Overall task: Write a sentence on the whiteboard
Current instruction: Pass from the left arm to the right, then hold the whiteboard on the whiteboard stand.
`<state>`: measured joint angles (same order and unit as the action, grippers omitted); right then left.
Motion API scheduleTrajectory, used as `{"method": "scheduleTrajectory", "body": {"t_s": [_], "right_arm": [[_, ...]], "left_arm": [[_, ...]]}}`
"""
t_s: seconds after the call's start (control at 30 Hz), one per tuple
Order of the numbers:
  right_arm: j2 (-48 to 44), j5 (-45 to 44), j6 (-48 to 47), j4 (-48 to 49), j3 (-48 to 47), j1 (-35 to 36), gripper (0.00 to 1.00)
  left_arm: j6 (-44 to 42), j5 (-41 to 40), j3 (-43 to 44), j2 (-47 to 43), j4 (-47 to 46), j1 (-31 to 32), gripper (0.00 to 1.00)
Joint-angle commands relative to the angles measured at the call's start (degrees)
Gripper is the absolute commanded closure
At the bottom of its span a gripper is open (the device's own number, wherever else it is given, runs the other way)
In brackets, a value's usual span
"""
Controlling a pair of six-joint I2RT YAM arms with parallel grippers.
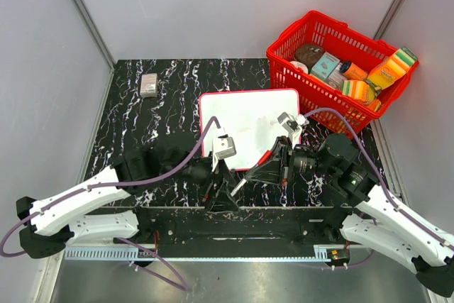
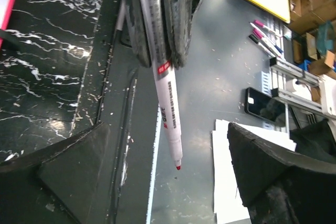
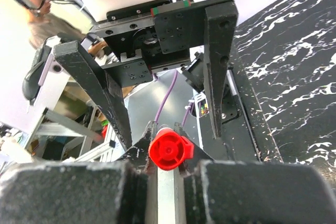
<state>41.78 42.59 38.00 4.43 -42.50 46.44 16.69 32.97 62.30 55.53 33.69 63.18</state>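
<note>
The whiteboard [image 1: 245, 115] lies flat in the middle of the marbled table, and its red rim [image 2: 3, 3] shows at the edge of the left wrist view. No sentence shows on its visible face. A white marker [image 2: 167, 103] with a bare red tip [image 2: 178, 167] hangs over the table. My right gripper [image 3: 167, 135] is shut on the marker, whose red rear end [image 3: 169, 149] pokes out between the fingers [image 2: 178, 19]. My left gripper [image 2: 168, 129] stands wide open around the marker's lower part, its fingers [image 3: 105, 93] apart from it. Both grippers meet just in front of the board [image 1: 237, 184].
A red basket [image 1: 284, 69] full of packaged goods stands at the back right, close to the board's corner. A small grey block [image 1: 148, 84] lies at the back left. Grey walls enclose the table. Off the table are papers [image 2: 226, 182] and loose pens [image 2: 265, 35].
</note>
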Motion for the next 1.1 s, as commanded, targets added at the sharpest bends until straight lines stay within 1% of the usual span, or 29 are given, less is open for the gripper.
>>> {"method": "scheduleTrajectory", "body": {"t_s": [0.0,0.07,0.1,0.13,0.2,0.3,0.33,0.4,0.47,0.5,0.53,0.6,0.63,0.7,0.73,0.87,0.9,0.93,1.0,1.03,1.07], "right_arm": [[-1.8,-5.7,-1.3,-1.5,-0.1,0.2,1.0],[-2.7,-8.9,-2.5,-3.9,-0.1,0.2,1.0],[-3.0,-10.1,-2.9,-4.1,0.0,0.2,1.0],[-3.5,-11.5,-3.9,-7.6,-0.1,0.2,1.0],[-4.2,-15.0,-4.9,-9.1,0.0,0.2,1.0],[-4.5,-18.4,-6.6,-12.3,0.0,0.2,1.0],[-4.6,-20.3,-7.1,-13.7,0.0,0.2,1.0],[-4.7,-21.9,-7.2,-14.7,0.2,0.2,1.0],[-4.8,-23.5,-7.6,-15.7,0.3,0.1,1.0],[-4.8,-24.0,-7.8,-15.9,0.6,0.2,1.0],[-4.9,-24.9,-8.0,-16.5,0.8,0.2,1.0],[-4.8,-25.9,-8.5,-17.0,1.1,0.2,1.0],[-4.7,-26.8,-8.8,-17.2,1.2,0.2,1.0],[-4.3,-27.6,-9.2,-17.2,1.4,0.2,1.0],[-3.7,-28.7,-9.5,-17.2,1.5,0.2,1.0],[-0.8,-31.0,-10.3,-17.1,0.9,0.2,1.0],[0.0,-31.2,-10.7,-17.1,0.3,0.3,1.0],[1.8,-32.5,-10.8,-17.1,-0.1,0.2,1.0],[3.5,-32.9,-10.8,-16.9,-1.4,0.2,1.0],[5.1,-33.2,-11.1,-16.7,-2.1,0.2,1.0],[5.8,-33.4,-11.2,-16.6,-2.6,0.2,1.0]], "left_arm": [[0.9,-7.7,-2.2,-4.2,-5.3,0.2,0.01],[2.1,-12.6,-3.1,-5.8,-6.0,0.2,0.01],[2.7,-17.3,-3.3,-6.0,-5.8,0.2,0.01],[3.9,-19.4,-3.6,-6.3,-5.7,0.2,0.01],[4.7,-24.0,-4.3,-6.4,-5.4,0.1,0.01],[6.6,-28.6,-5.3,-5.6,-5.6,-0.2,0.01],[7.4,-28.8,-6.0,-4.7,-6.0,-1.2,0.01],[8.0,-28.0,-6.4,-3.6,-6.1,-2.6,0.01],[9.1,-26.5,-7.3,-2.2,-6.9,-6.0,0.01],[9.5,-24.0,-7.9,-1.8,-7.6,-7.4,0.01],[10.0,-22.9,-9.3,-1.5,-9.2,-10.2,0.01],[10.4,-19.3,-10.5,-1.1,-10.7,-13.1,0.01],[10.6,-18.2,-11.6,-0.8,-11.8,-15.9,0.01],[10.5,-15.4,-12.6,-0.2,-12.8,-18.7,0.01],[10.2,-14.7,-13.2,0.3,-13.6,-21.1,0.01],[10.1,-12.1,-14.5,1.7,-15.1,-27.3,0.01],[10.2,-10.3,-14.9,2.0,-15.8,-28.7,0.01],[10.6,-9.1,-15.6,2.3,-17.1,-31.9,0.01],[10.9,-6.4,-16.2,2.7,-18.0,-35.1,0.01],[10.9,-5.6,-16.6,2.9,-19.0,-38.2,0.01],[10.7,-4.9,-16.8,3.0,-19.3,-39.7,0.01]]}}
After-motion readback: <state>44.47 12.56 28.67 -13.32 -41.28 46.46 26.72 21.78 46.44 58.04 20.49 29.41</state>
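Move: The right hand already holds the marker; the left hand's open fingers surround its tip end, the marker's middle some 5 cm ahead and 5 cm right. The whiteboard's middle lies about 29 cm straight ahead of the right hand and 31 cm below; from the left hand, 33 cm ahead, 8 right, 27 below. The red basket is about 48 cm ahead and 37 right of the right hand. The right fingers keep their pinch on the marker and carry it down and forward, about 9 cm each way, towards the whiteboard's near edge, turning some 30 degrees clockwise and tipping down. The left hand, already open, leaves the tip end, swinging forward about 20 cm, then also down and left towards the board's near left corner, turning nearly 50 degrees counter-clockwise, fingers wide. ##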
